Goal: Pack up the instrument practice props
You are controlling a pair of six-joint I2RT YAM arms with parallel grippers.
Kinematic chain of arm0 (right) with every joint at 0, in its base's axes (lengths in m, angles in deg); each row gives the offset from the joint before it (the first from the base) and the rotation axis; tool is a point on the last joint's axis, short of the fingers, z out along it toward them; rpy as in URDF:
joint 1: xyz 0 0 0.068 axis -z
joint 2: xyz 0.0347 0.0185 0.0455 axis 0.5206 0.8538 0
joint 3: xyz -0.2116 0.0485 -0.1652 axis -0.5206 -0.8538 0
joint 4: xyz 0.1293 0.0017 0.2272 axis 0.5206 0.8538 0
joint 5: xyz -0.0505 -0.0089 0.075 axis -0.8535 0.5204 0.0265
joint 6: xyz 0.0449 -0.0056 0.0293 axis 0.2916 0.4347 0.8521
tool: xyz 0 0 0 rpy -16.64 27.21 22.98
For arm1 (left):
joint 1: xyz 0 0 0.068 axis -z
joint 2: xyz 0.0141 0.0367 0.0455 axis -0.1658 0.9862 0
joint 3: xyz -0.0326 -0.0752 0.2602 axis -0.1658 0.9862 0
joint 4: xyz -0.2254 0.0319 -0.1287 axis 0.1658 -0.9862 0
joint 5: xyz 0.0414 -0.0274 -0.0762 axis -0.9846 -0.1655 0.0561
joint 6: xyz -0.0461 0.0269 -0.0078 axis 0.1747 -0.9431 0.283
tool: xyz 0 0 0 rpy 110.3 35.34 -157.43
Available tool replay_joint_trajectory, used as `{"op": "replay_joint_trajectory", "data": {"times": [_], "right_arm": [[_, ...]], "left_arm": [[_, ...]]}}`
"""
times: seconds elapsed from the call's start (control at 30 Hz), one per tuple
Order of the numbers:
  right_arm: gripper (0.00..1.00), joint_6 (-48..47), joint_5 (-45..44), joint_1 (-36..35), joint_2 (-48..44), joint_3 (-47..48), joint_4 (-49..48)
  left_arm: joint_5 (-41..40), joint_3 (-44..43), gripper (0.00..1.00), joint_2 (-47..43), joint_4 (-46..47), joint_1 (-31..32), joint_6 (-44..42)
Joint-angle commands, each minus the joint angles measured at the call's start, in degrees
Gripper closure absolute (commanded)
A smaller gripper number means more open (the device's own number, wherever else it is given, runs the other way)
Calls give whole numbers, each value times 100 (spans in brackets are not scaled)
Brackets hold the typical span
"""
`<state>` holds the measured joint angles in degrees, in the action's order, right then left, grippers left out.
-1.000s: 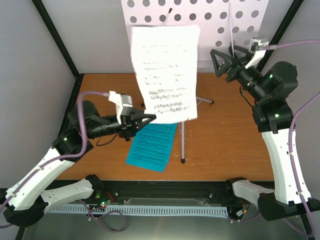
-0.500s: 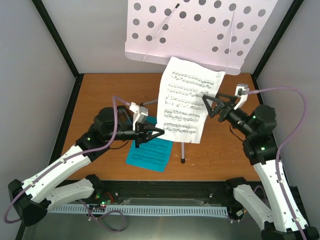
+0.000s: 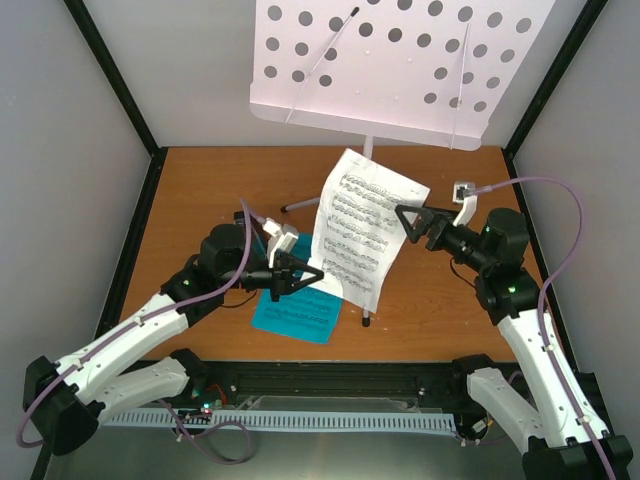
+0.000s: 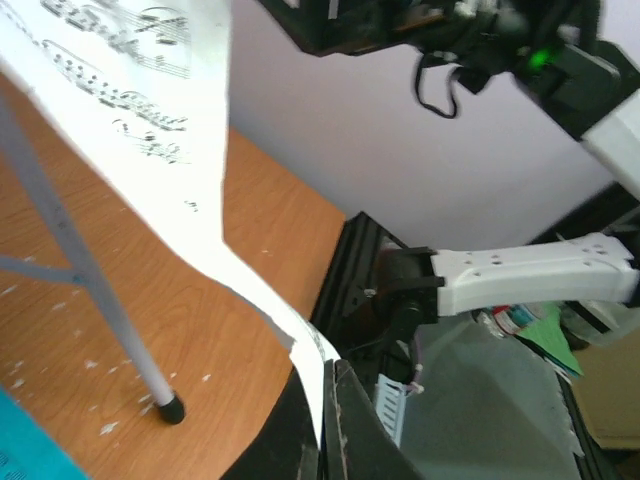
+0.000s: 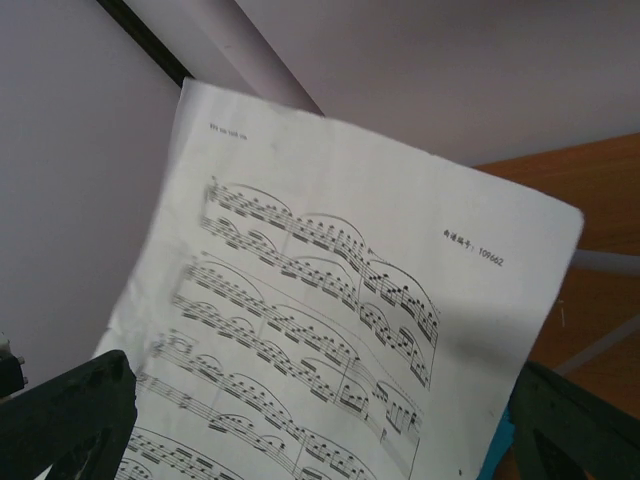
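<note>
The white sheet music [image 3: 358,228] hangs in the air over the table's middle. My left gripper [image 3: 316,272] is shut on its lower left corner; the left wrist view shows the paper [image 4: 150,110] pinched between the closed jaws [image 4: 328,410]. My right gripper [image 3: 404,225] is open at the sheet's right edge. In the right wrist view its fingers [image 5: 70,420] are spread wide with the page [image 5: 330,320] in front of them. The teal folder [image 3: 295,312] lies flat under the left gripper. The music stand's white perforated desk [image 3: 400,70] is at the back. The metronome is mostly hidden behind the left arm.
The stand's thin silver legs cross the table: one foot [image 3: 367,322] lands just right of the folder, another leg [image 3: 300,205] runs left. That foot also shows in the left wrist view [image 4: 170,408]. Black frame posts and grey walls close in both sides.
The left gripper has carried the sheet down from in front of the stand's desk to a good way above the table. The right arm has swung down and left to the sheet's right edge.
</note>
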<state>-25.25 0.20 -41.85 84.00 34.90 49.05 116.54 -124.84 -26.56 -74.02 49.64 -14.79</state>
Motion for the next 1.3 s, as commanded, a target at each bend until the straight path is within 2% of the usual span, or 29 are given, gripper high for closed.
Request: {"op": "replay_joint_trajectory", "data": {"times": [0.0,0.1,0.23,0.33,0.47,0.73,0.77,0.87,1.0,1.07,1.2,1.27], "right_arm": [[0,-136,-82,2,61,-25,-36],[0,-207,-205,2,69,-42,29],[0,-248,-239,1,113,-51,108],[0,-303,-281,2,109,-56,181],[0,-362,-397,-2,96,-59,285],[0,-445,-443,2,124,-130,337],[0,-453,-459,2,120,-137,342],[0,-483,-529,2,97,-168,352],[0,-486,-576,2,69,-266,316],[0,-480,-589,2,62,-358,220],[0,-295,-559,2,115,-610,-95],[0,-34,-417,2,183,-797,-427]], "left_arm": [[-726,67,100,-99,-611,-195,369],[-1040,423,100,-147,-1052,-579,756],[-715,1079,100,-190,-1265,-1313,1272],[-562,1358,100,-184,-1446,-1636,1396],[-211,1704,100,15,-1560,-1854,1499],[-269,1726,99,344,-1657,-1886,1427],[-312,1690,92,341,-1678,-1885,1412],[-438,1564,44,259,-1766,-1888,1389],[-804,1222,10,1,-2039,-1885,1369],[-1187,954,1,-194,-2285,-1885,1310],[-2073,405,0,-608,-2665,-1883,1068],[-2067,221,0,-777,-2522,-1883,864]]}}
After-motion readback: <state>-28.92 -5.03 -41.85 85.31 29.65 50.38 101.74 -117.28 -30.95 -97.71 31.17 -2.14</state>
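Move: The left hand still pinches the white sheet's edge; the teal sheet it is bound for lies about 8 cm ahead, 4 cm left and 26 cm below. The metronome stands roughly 18 cm ahead and 19 cm left of this hand, the stand's near foot some 13 cm right and 2 cm back. From the open right hand, the teal sheet is about 25 cm left, 3 cm back and 31 cm down. Left hand lowers the white sheet some 20 cm, leftward onto the teal sheet, opens, rises; right sinks 5 cm. ##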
